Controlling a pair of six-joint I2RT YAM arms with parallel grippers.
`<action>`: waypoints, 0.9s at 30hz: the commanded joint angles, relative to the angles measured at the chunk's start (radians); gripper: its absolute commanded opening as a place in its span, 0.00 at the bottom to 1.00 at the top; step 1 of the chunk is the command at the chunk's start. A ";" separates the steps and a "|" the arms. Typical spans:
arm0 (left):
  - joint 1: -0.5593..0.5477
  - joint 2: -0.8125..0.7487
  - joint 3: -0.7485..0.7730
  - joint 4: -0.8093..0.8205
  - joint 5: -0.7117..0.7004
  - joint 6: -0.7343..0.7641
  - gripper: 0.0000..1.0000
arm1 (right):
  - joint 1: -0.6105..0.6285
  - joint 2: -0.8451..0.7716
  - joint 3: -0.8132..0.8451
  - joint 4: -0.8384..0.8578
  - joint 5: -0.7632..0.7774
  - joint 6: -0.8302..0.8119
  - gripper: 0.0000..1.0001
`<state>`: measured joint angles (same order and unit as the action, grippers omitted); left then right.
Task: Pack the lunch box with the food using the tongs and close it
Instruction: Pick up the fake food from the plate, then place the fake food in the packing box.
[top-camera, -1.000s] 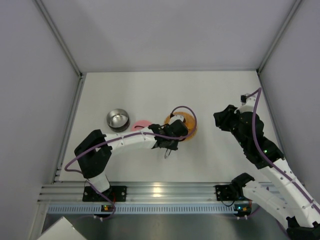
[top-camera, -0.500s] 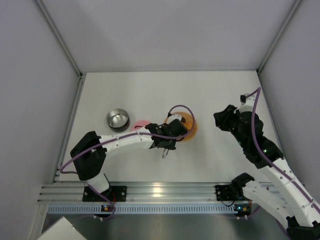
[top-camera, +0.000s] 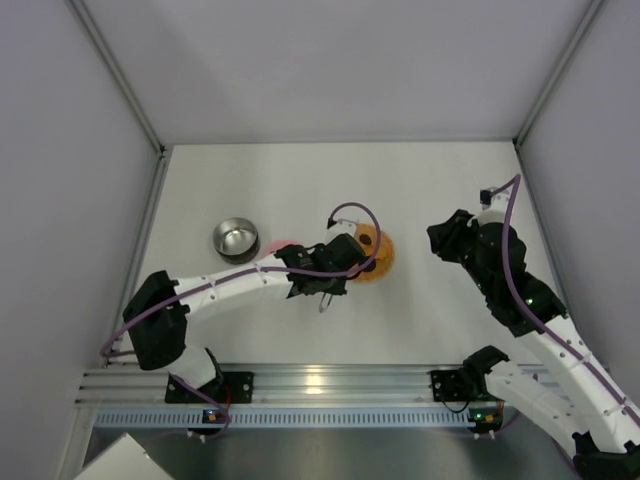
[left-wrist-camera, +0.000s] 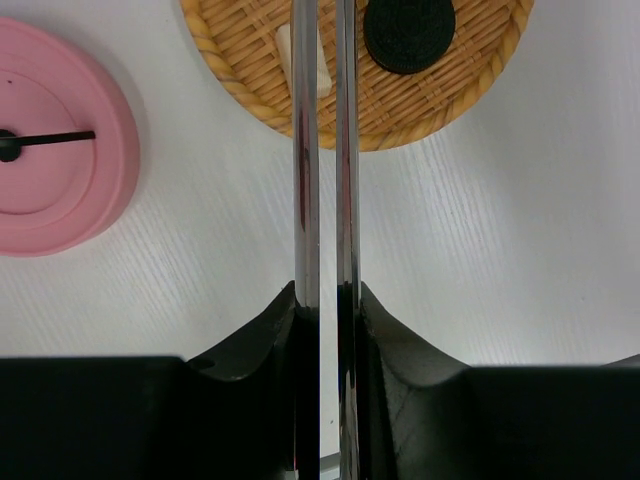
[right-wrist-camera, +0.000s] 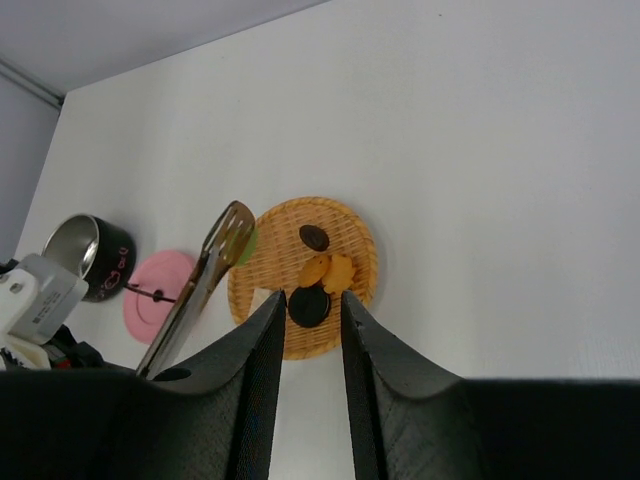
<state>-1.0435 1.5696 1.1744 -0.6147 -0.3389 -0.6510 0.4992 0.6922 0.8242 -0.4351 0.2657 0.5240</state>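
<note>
The steel lunch box (top-camera: 235, 239) stands open at the left, and its pink lid (top-camera: 283, 247) lies flat beside it. My left gripper (top-camera: 332, 283) is shut on the silver tongs (left-wrist-camera: 320, 150), whose two arms run nearly parallel out over the left edge of the orange plate (top-camera: 378, 258). In the right wrist view a green food piece (right-wrist-camera: 247, 243) shows at the tongs' tip (right-wrist-camera: 230, 232). A black round piece (left-wrist-camera: 408, 32) and a pale piece (left-wrist-camera: 283, 45) lie on the plate, with orange pieces (right-wrist-camera: 328, 270) and a black oval (right-wrist-camera: 314, 237). My right gripper (top-camera: 438, 240) hangs open and empty, right of the plate.
White walls enclose the table at the back and both sides. A metal rail (top-camera: 320, 385) runs along the near edge by the arm bases. The left arm's purple cable (top-camera: 355, 212) loops above the plate.
My left gripper with the tongs has shifted a little to the left along the plate's edge, and the arm's elbow has swung left. The right arm has stayed still.
</note>
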 joint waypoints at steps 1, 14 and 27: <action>-0.007 -0.083 0.030 -0.042 -0.086 0.002 0.27 | 0.006 0.004 0.001 0.016 -0.002 -0.002 0.28; 0.126 -0.292 -0.071 -0.169 -0.215 -0.047 0.26 | 0.006 0.018 0.003 0.027 -0.029 0.001 0.27; 0.513 -0.497 -0.266 -0.132 -0.106 0.042 0.26 | 0.006 0.053 -0.002 0.052 -0.075 0.013 0.25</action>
<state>-0.5655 1.0931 0.9382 -0.7753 -0.4755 -0.6426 0.4992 0.7403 0.8242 -0.4301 0.2111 0.5278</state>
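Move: The left hand keeps hold of the tongs, the green slice already lifted in their tips. The metal pot stands about 25 cm to its left, 12 cm ahead and 9 cm below. The pink lid lies some 14 cm left, 8 cm ahead; the woven plate 10 cm ahead, 4 cm right, both about 11 cm below. From the right hand the pot is roughly 45 cm left, 8 cm ahead, 23 cm below. The left hand lifts the tongs 5 cm, then swings some 21 cm left to the pot, turning 30 degrees counter-clockwise. ##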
